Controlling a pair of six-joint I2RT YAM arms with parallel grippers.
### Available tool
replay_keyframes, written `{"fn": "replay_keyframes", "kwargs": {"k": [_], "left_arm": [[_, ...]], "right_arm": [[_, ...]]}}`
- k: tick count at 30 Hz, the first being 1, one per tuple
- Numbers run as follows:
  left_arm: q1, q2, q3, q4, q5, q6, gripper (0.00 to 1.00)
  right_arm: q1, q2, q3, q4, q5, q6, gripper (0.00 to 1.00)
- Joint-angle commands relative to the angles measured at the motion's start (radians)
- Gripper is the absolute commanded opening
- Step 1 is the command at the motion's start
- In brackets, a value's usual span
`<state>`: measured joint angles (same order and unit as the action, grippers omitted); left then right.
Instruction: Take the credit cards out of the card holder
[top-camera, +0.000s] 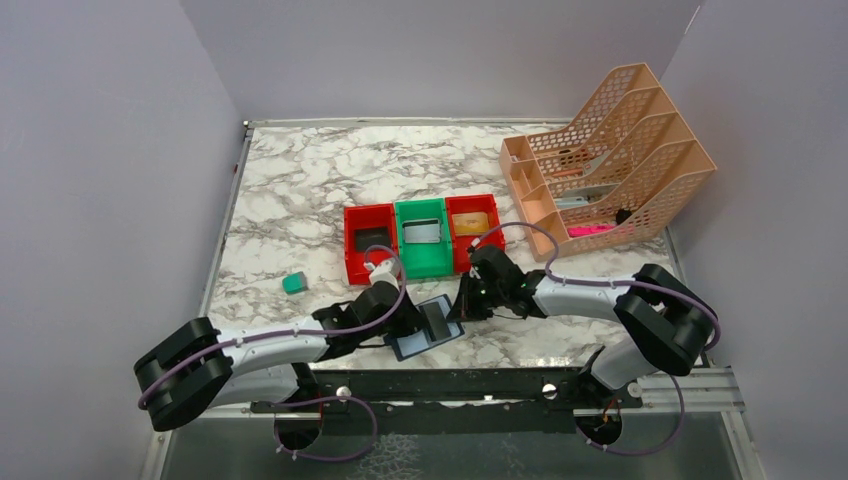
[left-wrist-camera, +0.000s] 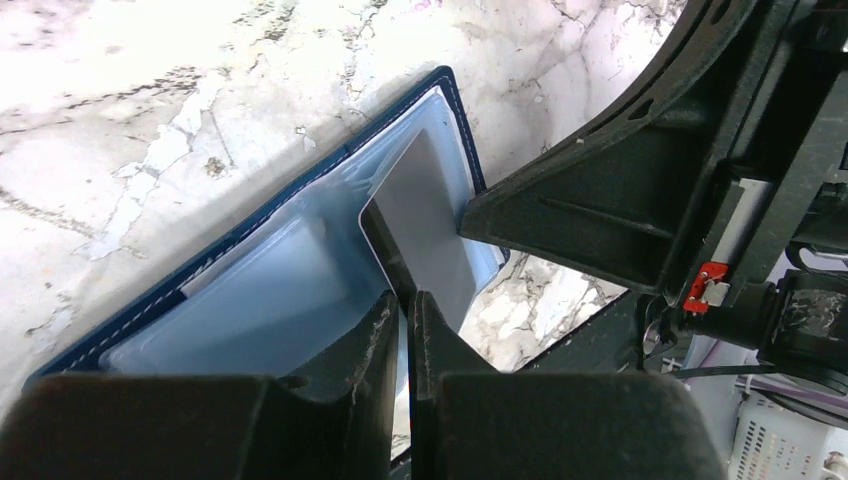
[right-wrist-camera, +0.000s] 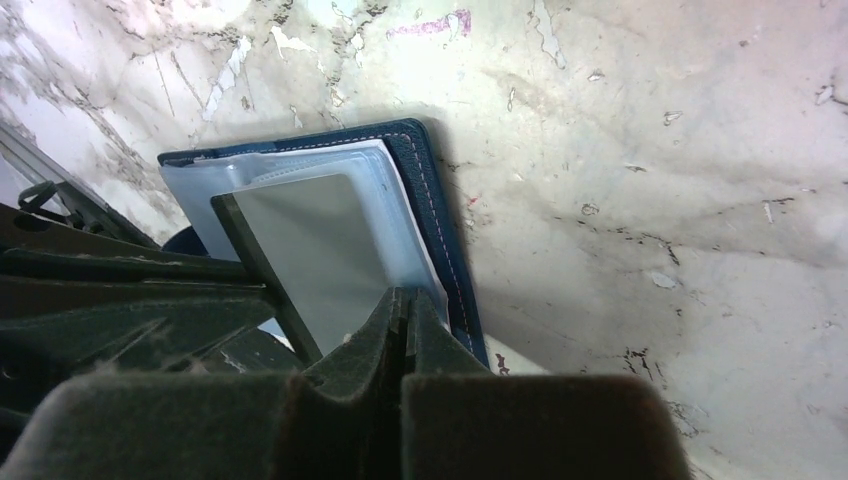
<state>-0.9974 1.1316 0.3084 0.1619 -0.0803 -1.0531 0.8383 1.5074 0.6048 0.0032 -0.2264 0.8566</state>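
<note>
The navy card holder (top-camera: 412, 346) lies open near the table's front edge, with its pale blue-grey pockets (left-wrist-camera: 250, 300) facing up. A grey credit card with a dark edge (left-wrist-camera: 425, 225) stands tilted, partly out of a pocket. It also shows in the right wrist view (right-wrist-camera: 310, 250) and the top view (top-camera: 437, 320). My left gripper (left-wrist-camera: 405, 305) is shut on the card's near edge. My right gripper (right-wrist-camera: 403, 305) is shut on the holder's pale pocket edge, beside the navy cover (right-wrist-camera: 430, 190). The two grippers (top-camera: 418, 322) (top-camera: 458, 308) meet over the holder.
Behind the holder stand a red bin (top-camera: 370, 240) with a dark card, a green bin (top-camera: 422, 236) with a grey card and a red bin (top-camera: 474, 226) with a gold card. A teal block (top-camera: 293, 283) lies to the left. A peach file rack (top-camera: 610, 160) stands at back right.
</note>
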Motion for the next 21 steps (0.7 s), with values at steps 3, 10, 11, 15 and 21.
{"fn": "replay_keyframes", "kwargs": {"k": [3, 10, 11, 15, 21], "left_arm": [[-0.007, -0.067, -0.029, -0.043, -0.042, -0.007, 0.18], [-0.006, -0.021, -0.033, 0.042, 0.029, -0.011, 0.28], [-0.007, -0.012, -0.034, 0.053, 0.034, -0.014, 0.30], [-0.007, 0.017, -0.034, 0.073, 0.037, -0.026, 0.32], [-0.007, 0.051, -0.053, 0.028, -0.016, -0.070, 0.35]], "right_arm": [[-0.001, 0.040, -0.015, -0.066, 0.081, -0.014, 0.01], [-0.001, 0.038, -0.017, -0.054, 0.066, -0.007, 0.01], [-0.001, 0.039, -0.017, -0.051, 0.063, -0.007, 0.01], [-0.001, 0.039, -0.016, -0.049, 0.056, -0.008, 0.01], [-0.001, 0.040, -0.014, -0.045, 0.052, -0.007, 0.01]]}}
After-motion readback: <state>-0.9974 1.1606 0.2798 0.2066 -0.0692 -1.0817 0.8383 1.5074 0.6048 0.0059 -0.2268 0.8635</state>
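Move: The grey card, its black-striped end raised at the left fingertips, has its middle about 3 cm to that hand's right, 1 cm ahead and 1 cm below. The card holder's middle lies about 1 cm right, 1 cm back and 3 cm down; the green bin is roughly 20 cm ahead, the left red bin 18 cm ahead and 12 cm left. From the right hand, on the holder's right edge, the card's middle is some 4 cm left and 1 cm back. First leftward about 1 cm, the left hand then comes back right by nearly as much and sinks about 1 cm below its starting height, close over the striped end of the card. Its fingers open from nearly shut to about a third and let go of the card's edge; the wrist hardly turns. The right hand stays put, still pinching the holder's right edge. ##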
